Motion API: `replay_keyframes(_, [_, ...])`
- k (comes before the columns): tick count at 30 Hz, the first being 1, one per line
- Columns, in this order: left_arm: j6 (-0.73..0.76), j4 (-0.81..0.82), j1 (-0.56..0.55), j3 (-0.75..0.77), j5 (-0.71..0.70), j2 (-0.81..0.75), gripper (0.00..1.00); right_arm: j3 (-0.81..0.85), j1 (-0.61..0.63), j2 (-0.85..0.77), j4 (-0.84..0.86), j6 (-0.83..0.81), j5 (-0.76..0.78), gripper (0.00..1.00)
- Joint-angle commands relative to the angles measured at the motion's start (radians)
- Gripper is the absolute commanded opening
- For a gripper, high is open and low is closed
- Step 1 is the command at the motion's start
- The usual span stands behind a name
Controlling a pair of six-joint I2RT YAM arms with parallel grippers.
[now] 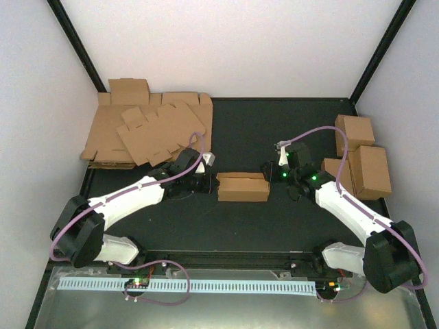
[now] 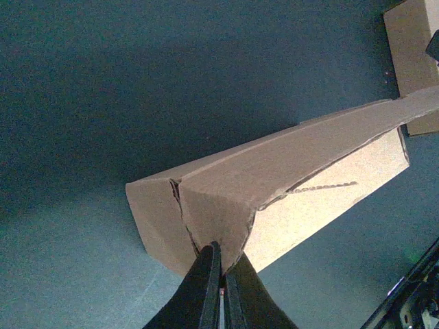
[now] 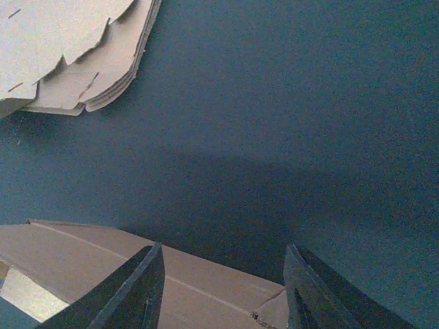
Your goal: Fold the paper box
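The paper box [image 1: 243, 187] lies mid-table as a partly folded brown oblong, its top flap still raised. My left gripper [image 1: 210, 181] is at its left end. In the left wrist view the jaws [image 2: 221, 253] are shut on the lower edge of the box's [image 2: 295, 178] end flap. My right gripper [image 1: 271, 171] is at the box's right end. In the right wrist view it [image 3: 223, 248] stands open above the box's [image 3: 199, 284] top edge, and its fingers [image 3: 140, 284] hold nothing.
A thick heap of flat cardboard blanks [image 1: 147, 130] fills the far left corner and shows at the top left of the right wrist view [image 3: 75, 62]. Several finished brown boxes [image 1: 363, 161] stand at the right edge; one [image 2: 411, 55] shows past the box.
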Motion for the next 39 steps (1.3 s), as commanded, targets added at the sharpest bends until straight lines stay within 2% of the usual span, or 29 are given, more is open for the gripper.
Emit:
replay_keyframes(1, [-0.014, -0.003, -0.002, -0.023, 0.012, 0.018, 0.02, -0.008, 0.001, -0.009, 0.006, -0.001, -0.017, 0.51])
replay_keyframes(13, [0.026, -0.050, -0.005, -0.017, -0.049, 0.008, 0.02, 0.027, 0.001, -0.085, -0.095, -0.041, 0.078, 0.58])
replay_keyframes(19, [0.055, -0.089, -0.005, 0.006, -0.087, 0.004, 0.02, -0.003, 0.001, -0.203, -0.102, -0.071, 0.160, 0.67])
replay_keyframes(26, [0.063, -0.082, -0.009, 0.004, -0.085, 0.010, 0.02, -0.051, 0.001, -0.302, -0.082, -0.116, 0.128, 0.74])
replay_keyframes(33, [0.063, -0.076, -0.021, -0.004, -0.094, 0.025, 0.02, -0.064, 0.001, -0.294, -0.105, -0.081, 0.111, 0.75])
replay_keyframes(39, [0.068, -0.080, -0.022, 0.005, -0.100, 0.020, 0.01, -0.119, 0.001, -0.350, -0.157, 0.088, 0.238, 0.73])
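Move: The paper box's middle is about 7 cm left of the right hand, 5 cm back and 5 cm below; its long far flap is centred 7 cm left, 2 cm back and 2 cm below. A folded box stands about 24 cm to the right, 2 cm back and 6 cm below. The left hand still pinches the box's left end, whose middle lies 10 cm to its right, 1 cm back and 3 cm below. The right hand backs off the flap's right end rightward, up about 6 cm, then dips, opening; the left keeps pinching. ##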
